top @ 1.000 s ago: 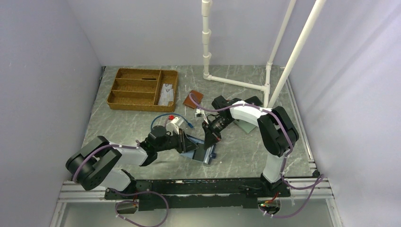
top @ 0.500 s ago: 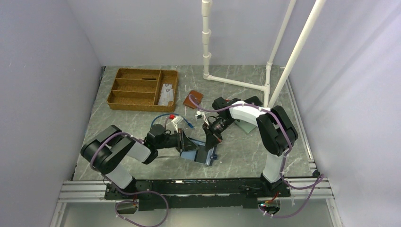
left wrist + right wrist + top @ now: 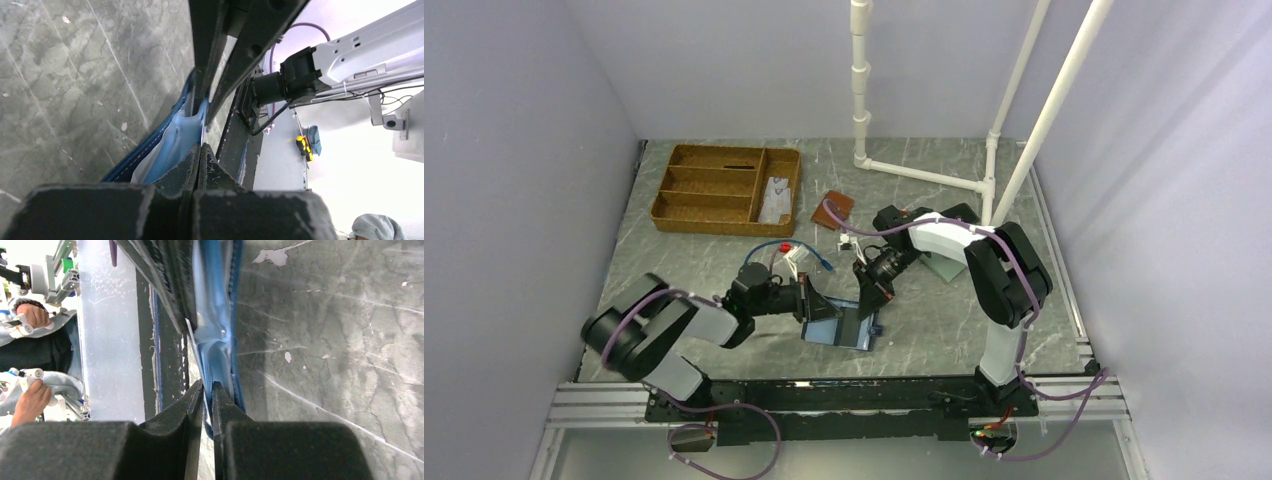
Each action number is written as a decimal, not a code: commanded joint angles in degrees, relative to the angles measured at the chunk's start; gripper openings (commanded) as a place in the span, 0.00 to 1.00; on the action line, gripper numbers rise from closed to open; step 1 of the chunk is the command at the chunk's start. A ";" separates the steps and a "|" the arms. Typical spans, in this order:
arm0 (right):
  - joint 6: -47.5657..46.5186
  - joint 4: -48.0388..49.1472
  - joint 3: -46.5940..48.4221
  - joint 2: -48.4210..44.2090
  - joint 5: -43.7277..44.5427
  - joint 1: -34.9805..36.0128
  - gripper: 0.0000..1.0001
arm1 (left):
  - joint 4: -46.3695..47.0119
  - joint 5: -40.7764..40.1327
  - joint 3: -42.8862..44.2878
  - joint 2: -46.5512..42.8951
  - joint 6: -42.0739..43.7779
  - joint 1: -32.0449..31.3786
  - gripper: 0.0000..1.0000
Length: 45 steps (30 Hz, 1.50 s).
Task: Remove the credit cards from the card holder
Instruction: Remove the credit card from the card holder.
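Note:
The navy card holder (image 3: 842,328) lies open on the table between both grippers, its glossy light blue inside up. My left gripper (image 3: 821,307) is shut over its middle. In the left wrist view the fingertips (image 3: 201,148) pinch a thin pale card edge (image 3: 202,134) standing out of the blue lining (image 3: 172,147). My right gripper (image 3: 867,300) is shut on the card holder's right side. In the right wrist view blue lining (image 3: 212,340) runs between its nearly closed pads (image 3: 220,400). A dark card's face shows from above.
A wicker tray (image 3: 724,187) stands at the back left with pale flat pieces (image 3: 774,198) in its right compartment. A brown wallet (image 3: 837,207), a small red item (image 3: 786,246) and a blue cable (image 3: 759,268) lie behind the grippers. White pipes (image 3: 924,175) rise at the back right.
The left arm's elbow has swung and its gripper has stayed nearly in place. The card holder has shifted a little left. The right gripper has stayed in place.

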 commanded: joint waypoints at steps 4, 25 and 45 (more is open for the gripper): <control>-3.91 -1.24 3.25 1.92 -1.39 -0.65 0.13 | -24.26 -5.44 -0.46 -19.26 12.26 0.77 0.00; -1.74 -1.06 4.44 -0.23 6.83 -0.90 0.51 | -51.90 -15.69 3.52 -36.71 4.80 7.55 0.00; -7.47 -2.42 2.90 -10.71 14.35 -2.26 0.53 | -61.72 -18.05 12.25 -34.38 4.88 14.40 0.00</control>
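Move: The left fingers are already shut on the left edge of the black credit card, whose middle is some 3 cm to their right and 3 cm back, with the opened blue card holder about 3 cm below. The box compartment holding the other cards lies roughly 29 cm ahead and 16 cm left; the brown card holder is about 27 cm ahead, 1 cm left. From the right hand, the black card is about 3 cm left and 3 cm back, and the blue holder 4 cm left, 2 cm back and slightly below. The left hand keeps its pinch on the black card and draws it up and left out of the blue holder, then carries it on left and forward over the table towards the box, about 9 cm left, 5 cm forward and 3 cm up in all, turning some 25 degrees counter-clockwise with its left side rising. Meanwhile the right fingers, slightly parted around the card's right edge, open to about half and back off from card and holder, roughly 3 cm forward and 2 cm right, dipping a little before they rise and tip downwards. ##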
